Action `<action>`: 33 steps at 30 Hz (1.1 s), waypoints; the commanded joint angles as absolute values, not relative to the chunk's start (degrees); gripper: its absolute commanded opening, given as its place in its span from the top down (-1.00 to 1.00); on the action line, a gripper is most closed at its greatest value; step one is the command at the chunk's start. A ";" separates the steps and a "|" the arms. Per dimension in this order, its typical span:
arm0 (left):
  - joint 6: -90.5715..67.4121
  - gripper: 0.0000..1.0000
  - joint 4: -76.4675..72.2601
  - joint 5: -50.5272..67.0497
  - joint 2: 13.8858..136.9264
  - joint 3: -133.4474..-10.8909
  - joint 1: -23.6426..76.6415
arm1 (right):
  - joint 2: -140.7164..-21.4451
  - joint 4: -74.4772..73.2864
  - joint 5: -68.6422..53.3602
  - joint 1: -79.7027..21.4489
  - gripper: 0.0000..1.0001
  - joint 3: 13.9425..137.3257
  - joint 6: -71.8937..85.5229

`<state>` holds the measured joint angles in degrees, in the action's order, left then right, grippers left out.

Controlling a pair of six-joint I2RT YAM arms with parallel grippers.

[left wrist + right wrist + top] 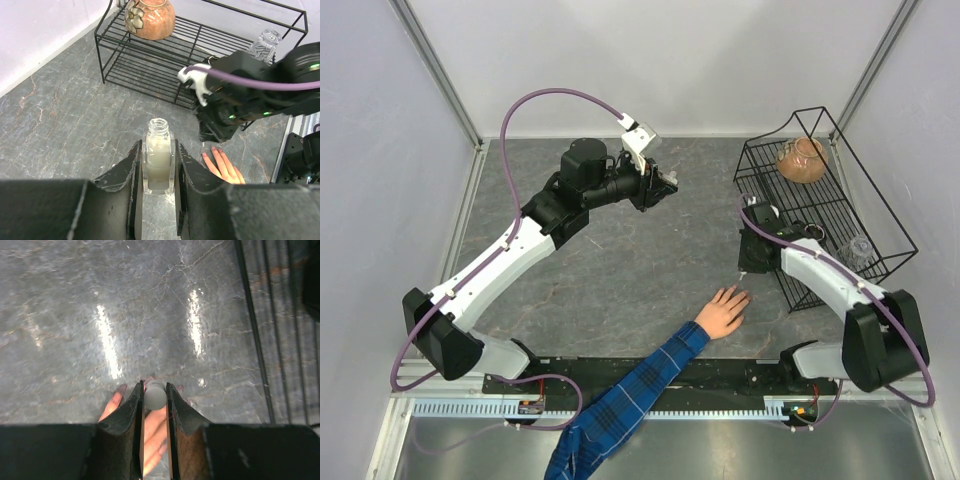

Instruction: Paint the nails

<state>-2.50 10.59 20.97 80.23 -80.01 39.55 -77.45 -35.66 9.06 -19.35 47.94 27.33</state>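
Note:
A light-skinned hand (pixel 723 310) in a blue plaid sleeve lies flat on the grey marbled table (pixel 620 270), fingers pointing away from the arm bases. Its nails (pixel 214 149) look pinkish. My right gripper (pixel 155 386) hovers just above the fingertips, shut on the round grey cap of the polish brush (pixel 155 396); the brush itself is hidden below the cap. One darker nail (pixel 121 388) shows left of the jaws. My left gripper (pixel 158 148) is shut on an uncapped glass polish bottle (pixel 158 162) of pale liquid, held upright over the table's far middle (pixel 665 185).
A black wire rack (pixel 820 200) stands at the back right, right behind the right arm (pixel 250 95). It holds a brown flowered vase (pixel 802 160) and a clear glass (pixel 857 250). White walls close the table on three sides.

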 commanded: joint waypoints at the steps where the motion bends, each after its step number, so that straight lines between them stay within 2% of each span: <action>1: -2.28 0.97 7.39 19.43 78.75 -81.65 39.29 | -70.24 -40.07 8.97 -19.07 1.00 51.50 24.70; 5: -2.29 0.96 6.42 17.76 76.91 -80.42 39.29 | -66.63 -40.69 6.60 -19.16 1.00 54.39 21.54; 8: -1.85 0.97 5.28 19.06 74.54 -78.75 39.29 | -66.62 -40.78 3.10 -19.16 1.00 61.24 17.50; 11: -1.93 0.97 5.01 23.01 72.86 -78.05 39.29 | -70.48 -41.66 -1.56 -19.07 1.00 73.09 13.28; 14: -1.76 0.97 5.10 34.41 71.81 -76.91 39.20 | -74.78 -42.27 -11.39 -19.16 1.00 86.54 12.48; 16: -1.76 0.97 5.01 37.52 71.28 -75.85 39.11 | -78.21 -44.72 -16.34 -20.56 1.00 96.38 12.39; 21: -1.93 0.96 3.35 42.98 69.09 -72.78 38.94 | -84.71 -52.20 -13.63 -31.52 1.00 115.70 10.02; 24: -1.58 0.97 1.50 42.80 67.07 -70.49 38.67 | -86.83 -55.36 -13.10 -36.37 1.00 122.67 10.54; 33: -2.72 0.96 -5.00 42.02 62.06 -63.99 38.58 | -86.14 -55.98 -16.16 -39.20 1.00 125.69 12.48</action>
<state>-2.55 2.35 41.25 65.52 -66.13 38.85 -86.65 -54.52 -13.15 -38.89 123.92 11.86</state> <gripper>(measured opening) 0.297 0.237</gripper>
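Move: The polish bottle in my left fingers is about 29 cm above my right hand, some 20 cm to its left and 4 cm farther out. The mannequin hand's middle lies about 7 cm back from my right hand, 4 cm left and 6 cm below; a black mug stands 15 cm to my right hand's right and 9 cm ahead, slightly lower. From my left hand, the brush is 31 cm below, 20 cm right and 3 cm back. I whisk the brush, still held in my right fingers, up some 40 cm away from the painted fingertips, bowing outward and back, then swing left about 20 cm towards the bottle while my fingers turn from steeply down to pointing left and forward, almost level. My left hand keeps its grip on the bottle, draws back about 10 cm after a small rise, and turns clockwise. ##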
